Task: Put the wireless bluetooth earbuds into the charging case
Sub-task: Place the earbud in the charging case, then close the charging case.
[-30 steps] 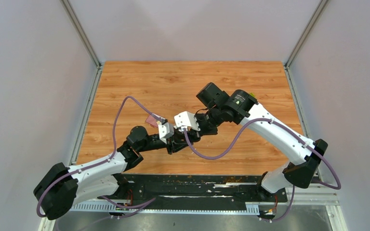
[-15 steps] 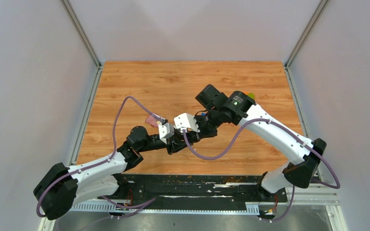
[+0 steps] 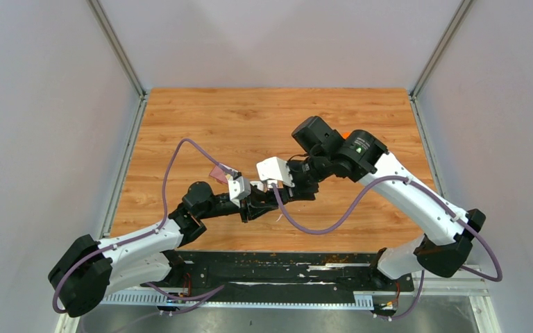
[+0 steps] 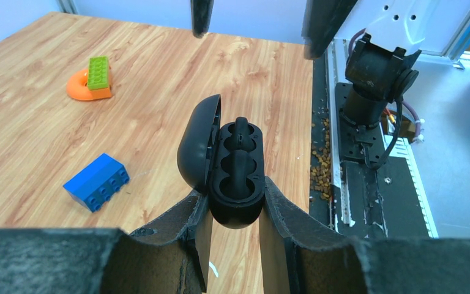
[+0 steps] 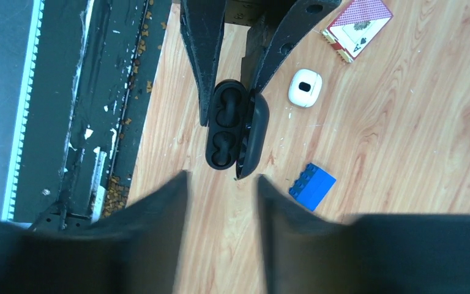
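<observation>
My left gripper is shut on the lower end of the black charging case, whose lid hangs open to the left. Dark rounded shapes fill the case's slots; black on black, I cannot tell for sure whether they are earbuds. A small white rounded piece with a black oval, perhaps a white earbud case, lies on the wood beside the left fingers. My right gripper hovers above the case, open and empty; its fingertips show at the top of the left wrist view. In the top view both grippers meet near the table's front.
A blue block lies close to the case. An orange ring with a green brick sits farther off. A red card box lies beyond the white piece. Brown crumbs line the table's near edge by the black base rail.
My right gripper has opened and drawn back from the case, its arm shifting to the right. The left gripper and the case have stayed put.
</observation>
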### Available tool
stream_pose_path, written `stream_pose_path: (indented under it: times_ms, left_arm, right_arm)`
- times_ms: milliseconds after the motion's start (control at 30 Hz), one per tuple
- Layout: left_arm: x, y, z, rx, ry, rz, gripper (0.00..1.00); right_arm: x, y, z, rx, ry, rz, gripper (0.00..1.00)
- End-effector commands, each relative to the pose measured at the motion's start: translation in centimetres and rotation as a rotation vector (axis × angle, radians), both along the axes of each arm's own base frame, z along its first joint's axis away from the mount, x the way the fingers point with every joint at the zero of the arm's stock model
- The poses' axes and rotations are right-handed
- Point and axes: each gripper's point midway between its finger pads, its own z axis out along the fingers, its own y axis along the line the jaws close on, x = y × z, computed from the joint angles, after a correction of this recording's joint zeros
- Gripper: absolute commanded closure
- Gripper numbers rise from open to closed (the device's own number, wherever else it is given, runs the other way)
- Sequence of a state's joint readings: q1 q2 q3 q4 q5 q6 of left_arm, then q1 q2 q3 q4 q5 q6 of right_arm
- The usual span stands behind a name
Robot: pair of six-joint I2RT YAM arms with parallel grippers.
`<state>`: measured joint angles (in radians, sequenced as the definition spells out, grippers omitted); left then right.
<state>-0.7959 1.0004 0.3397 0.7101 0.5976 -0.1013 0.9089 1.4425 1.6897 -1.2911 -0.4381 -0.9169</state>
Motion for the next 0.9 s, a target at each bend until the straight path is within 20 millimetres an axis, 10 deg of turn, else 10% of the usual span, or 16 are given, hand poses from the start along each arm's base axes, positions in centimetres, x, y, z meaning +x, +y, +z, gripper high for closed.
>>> stream_pose_path:
  times_ms: [0,100,867]
  left_arm:
    - [0.4,-0.3,2.7,-0.051,-0.071,-0.004,1.0]
    - [0.3,-0.3,2.7,-0.05,-0.076,-0.007,1.0]
    - [3.1,0.5,3.0,-0.076,0.031,0.176,1.0]
  right_arm:
    - [0.2,-0.1,0.2,0.02,-0.009,-0.049,0.26]
    - [0.8,0.3,-1.0,-0.006,0.028,-0.091,0.01]
    - [-0.6,0.2,-1.6,-0.022,0.087,-0.059,0.05]
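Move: My left hand holds the open black charging case, both earbuds already in, its middle just 2 cm to the right of that hand's fingertips and its lid leaning forward. From my right hand the case lies about 5 cm below and 2 cm to the left. On the table some 25 cm below that hand, the blue block is roughly 16 cm ahead and 4 cm right, the white case about 12 cm ahead and 8 cm left. I spread my empty right fingers wide and lower them about 4 cm towards the case in my left hand, drifting a little left and tipping slightly, so they come down on its forward and back sides. Late on, my left hand keeps its grip and carries the case some 2 cm forward, turning it a little counter-clockwise while my right hand hovers and begins to ease up. ##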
